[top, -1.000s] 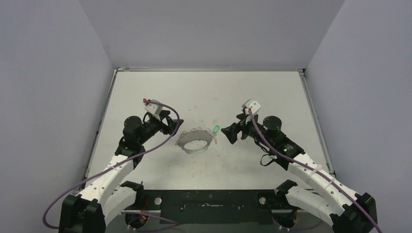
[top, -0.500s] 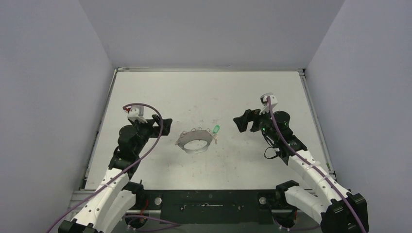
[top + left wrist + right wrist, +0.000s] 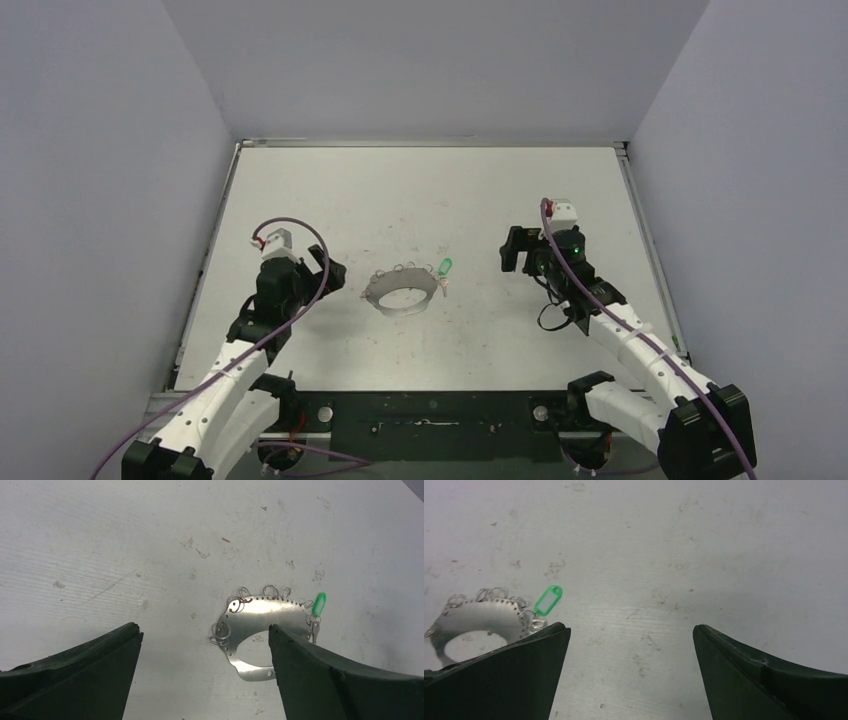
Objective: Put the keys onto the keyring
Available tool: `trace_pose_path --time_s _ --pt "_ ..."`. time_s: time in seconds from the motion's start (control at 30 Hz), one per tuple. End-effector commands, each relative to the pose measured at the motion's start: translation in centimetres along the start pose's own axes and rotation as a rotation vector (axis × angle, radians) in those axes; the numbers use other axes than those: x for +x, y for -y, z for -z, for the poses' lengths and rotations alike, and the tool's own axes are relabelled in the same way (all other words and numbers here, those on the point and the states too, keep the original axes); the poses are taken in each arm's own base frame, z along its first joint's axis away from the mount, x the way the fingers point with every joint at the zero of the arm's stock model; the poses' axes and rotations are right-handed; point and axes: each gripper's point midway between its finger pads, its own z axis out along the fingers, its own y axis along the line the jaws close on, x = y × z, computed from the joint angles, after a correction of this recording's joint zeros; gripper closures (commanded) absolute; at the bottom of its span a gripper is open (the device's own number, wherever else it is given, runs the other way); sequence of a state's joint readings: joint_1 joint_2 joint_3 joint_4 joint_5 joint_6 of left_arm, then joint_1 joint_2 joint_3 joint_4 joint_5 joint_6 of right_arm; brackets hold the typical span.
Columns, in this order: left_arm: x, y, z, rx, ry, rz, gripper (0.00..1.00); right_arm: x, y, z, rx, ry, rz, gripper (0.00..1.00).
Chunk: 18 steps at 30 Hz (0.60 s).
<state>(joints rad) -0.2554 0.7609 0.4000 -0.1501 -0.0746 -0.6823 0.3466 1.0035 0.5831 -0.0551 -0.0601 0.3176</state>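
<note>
The keyring (image 3: 399, 307) is a flat silvery loop with a row of holes and several small wire rings along its far edge. It lies flat mid-table, also in the left wrist view (image 3: 265, 611) and the right wrist view (image 3: 483, 616). A small silver key (image 3: 314, 630) with a green tag (image 3: 445, 266) (image 3: 318, 604) (image 3: 548, 600) rests against the keyring's right end. My left gripper (image 3: 328, 268) (image 3: 202, 627) hangs open left of the keyring, apart from it. My right gripper (image 3: 511, 250) (image 3: 631, 627) is open to the right, holding nothing.
The white table (image 3: 430, 190) is scuffed and speckled. Grey walls enclose it on three sides, with a raised rim (image 3: 205, 270) along the left edge. Purple cables loop over both arms.
Both arms have drawn back from the keyring, the left one to the left and the right one to the right. The left jaws have spread wider. The keyring and green-tagged key have not moved.
</note>
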Motion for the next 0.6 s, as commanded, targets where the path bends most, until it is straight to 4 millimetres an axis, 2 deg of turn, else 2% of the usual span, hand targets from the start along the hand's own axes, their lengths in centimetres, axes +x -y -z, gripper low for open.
trace_pose_path --time_s 0.0,0.13,0.3,0.43,0.57 --pt "-4.1 0.6 0.1 -0.014 0.137 -0.120 0.03 -2.5 4.7 1.0 0.253 0.110 0.082 0.00" --pt "-6.6 0.4 -0.3 -0.028 0.251 -0.279 0.03 -3.2 7.0 1.1 0.369 0.179 0.130 0.00" --pt "-7.7 -1.3 -1.2 -0.086 0.351 -0.514 0.03 -2.5 8.7 0.3 0.443 0.257 0.142 0.00" --pt "-7.2 -3.2 -1.9 -0.117 0.441 -0.580 0.03 -1.4 9.9 -0.4 0.497 0.269 0.181 0.00" --pt "-6.2 -4.9 -3.2 -0.148 0.433 -0.672 0.03 -0.9 11.5 -0.6 0.547 0.294 0.168 0.00"
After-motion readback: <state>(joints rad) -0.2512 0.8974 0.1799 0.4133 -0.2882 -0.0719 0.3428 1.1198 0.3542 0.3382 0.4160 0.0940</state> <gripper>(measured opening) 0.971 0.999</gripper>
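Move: Both hands hang empty and open. From the left hand, the flat metal keyring lies about 17 cm to the right, 3 cm ahead and 11 cm below; the green-tagged key at its right end is some 28 cm right and 8 cm ahead. From the right hand, the keyring lies roughly 28 cm left, level fore and aft and 14 cm below; that key is about 17 cm left and 5 cm ahead. Both hands draw outward, away from the keyring, touching nothing. The right swings about 9 cm right while sinking 5 cm, its wrist turning clockwise and its left side dipping. The left drifts 5 cm left and a little forward, rises slightly and then sinks, rolling some 35 degrees so its left side lifts. Fingers stay wide open. ##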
